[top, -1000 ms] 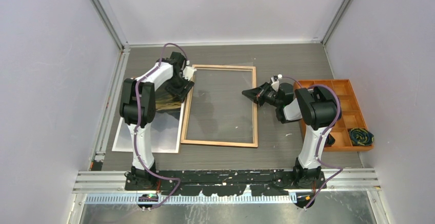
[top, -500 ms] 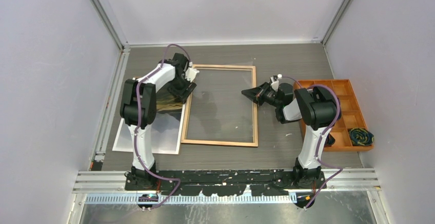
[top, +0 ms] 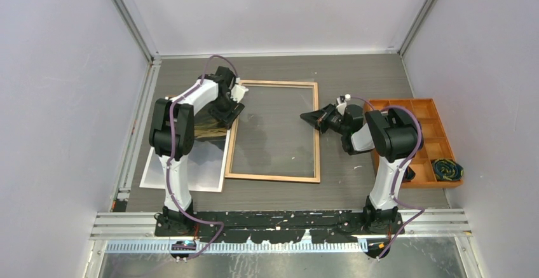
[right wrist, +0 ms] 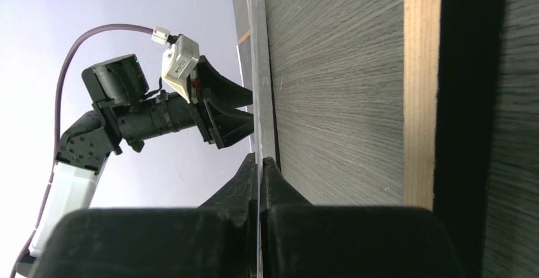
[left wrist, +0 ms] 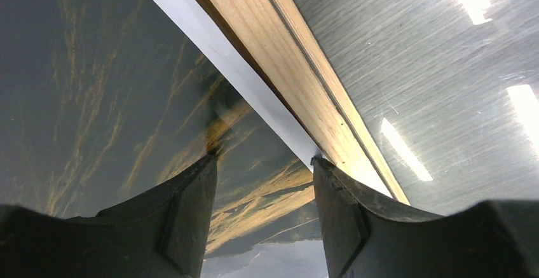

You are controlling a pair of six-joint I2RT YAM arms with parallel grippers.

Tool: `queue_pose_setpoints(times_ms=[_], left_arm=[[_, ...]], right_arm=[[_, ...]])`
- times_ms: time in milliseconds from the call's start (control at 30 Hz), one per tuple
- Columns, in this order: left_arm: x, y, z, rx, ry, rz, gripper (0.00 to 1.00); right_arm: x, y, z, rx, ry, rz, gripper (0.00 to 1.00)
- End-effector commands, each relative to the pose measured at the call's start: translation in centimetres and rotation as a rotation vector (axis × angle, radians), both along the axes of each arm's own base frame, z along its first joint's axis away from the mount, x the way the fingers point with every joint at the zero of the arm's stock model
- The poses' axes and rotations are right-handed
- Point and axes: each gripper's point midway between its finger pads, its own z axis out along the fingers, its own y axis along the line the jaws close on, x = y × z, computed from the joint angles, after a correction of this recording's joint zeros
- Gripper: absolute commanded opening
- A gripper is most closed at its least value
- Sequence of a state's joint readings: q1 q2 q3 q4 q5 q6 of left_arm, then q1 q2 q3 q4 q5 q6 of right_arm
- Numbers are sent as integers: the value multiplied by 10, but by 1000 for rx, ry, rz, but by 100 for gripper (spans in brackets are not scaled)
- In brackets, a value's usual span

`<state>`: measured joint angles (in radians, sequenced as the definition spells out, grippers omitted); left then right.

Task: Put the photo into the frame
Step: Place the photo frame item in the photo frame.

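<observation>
The frame lies flat mid-table with its light wood back up. A clear glossy sheet hangs tilted over it. My right gripper is shut on that sheet's right edge, just inside the frame's right rail. The photo, dark landscape with gold streaks, lies left of the frame, partly under my left arm. My left gripper is open, tips down on the print. One fingertip rests on the dark image. The other sits at the white border beside the frame's left rail.
An orange compartment tray stands at the right behind my right arm, with a dark blue-and-yellow bundle in a near cell. Walls close the table on three sides, and metal rails run along its left and near edges.
My left gripper has crept a little toward the frame's left rail. The right gripper and the clear sheet have barely moved.
</observation>
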<state>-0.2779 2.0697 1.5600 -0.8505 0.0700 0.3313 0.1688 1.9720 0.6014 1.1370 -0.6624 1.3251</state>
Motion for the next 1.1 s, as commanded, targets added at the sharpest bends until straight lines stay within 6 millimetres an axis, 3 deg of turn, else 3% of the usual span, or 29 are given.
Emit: queue_pose_setpoints(times_ms=[0,200,600,867,1067], left_arm=[[-20,-24,-1,-79,56,-53,59],[-22,-28,2,-64,35,-82,59],[-23,-22,0,-33,19,-92,59],[-22,-18,-5,-12,16,-96,59],[-22,-17,-7,-7,16,-95,59]], right_arm=[[1,6,22,-29,-93,1,4],[-4,12,17,-112,-81,22,8],[-14,26,11,-373,-81,117,39],[-20,18,23,-512,-103,150,56],[-20,17,28,-580,-125,164,74]])
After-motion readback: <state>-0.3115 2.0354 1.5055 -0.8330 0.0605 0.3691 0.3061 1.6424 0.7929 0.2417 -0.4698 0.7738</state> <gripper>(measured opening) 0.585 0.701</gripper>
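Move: The right hand, already pinching the clear sheet by its edge, has the middle of the frame about 7 cm to its left, 5 cm back and 6 cm below; the frame's right bar is some 4 cm to its right, 1 cm back. The photo lies roughly 32 cm left and 8 cm back. From the left hand, by the frame's left bar, the frame's middle is about 15 cm right, 4 cm back and 2 cm lower. Right fingers open wide, releasing the clear sheet, while the hand rolls 30 degrees and backs about 2.5 cm. ##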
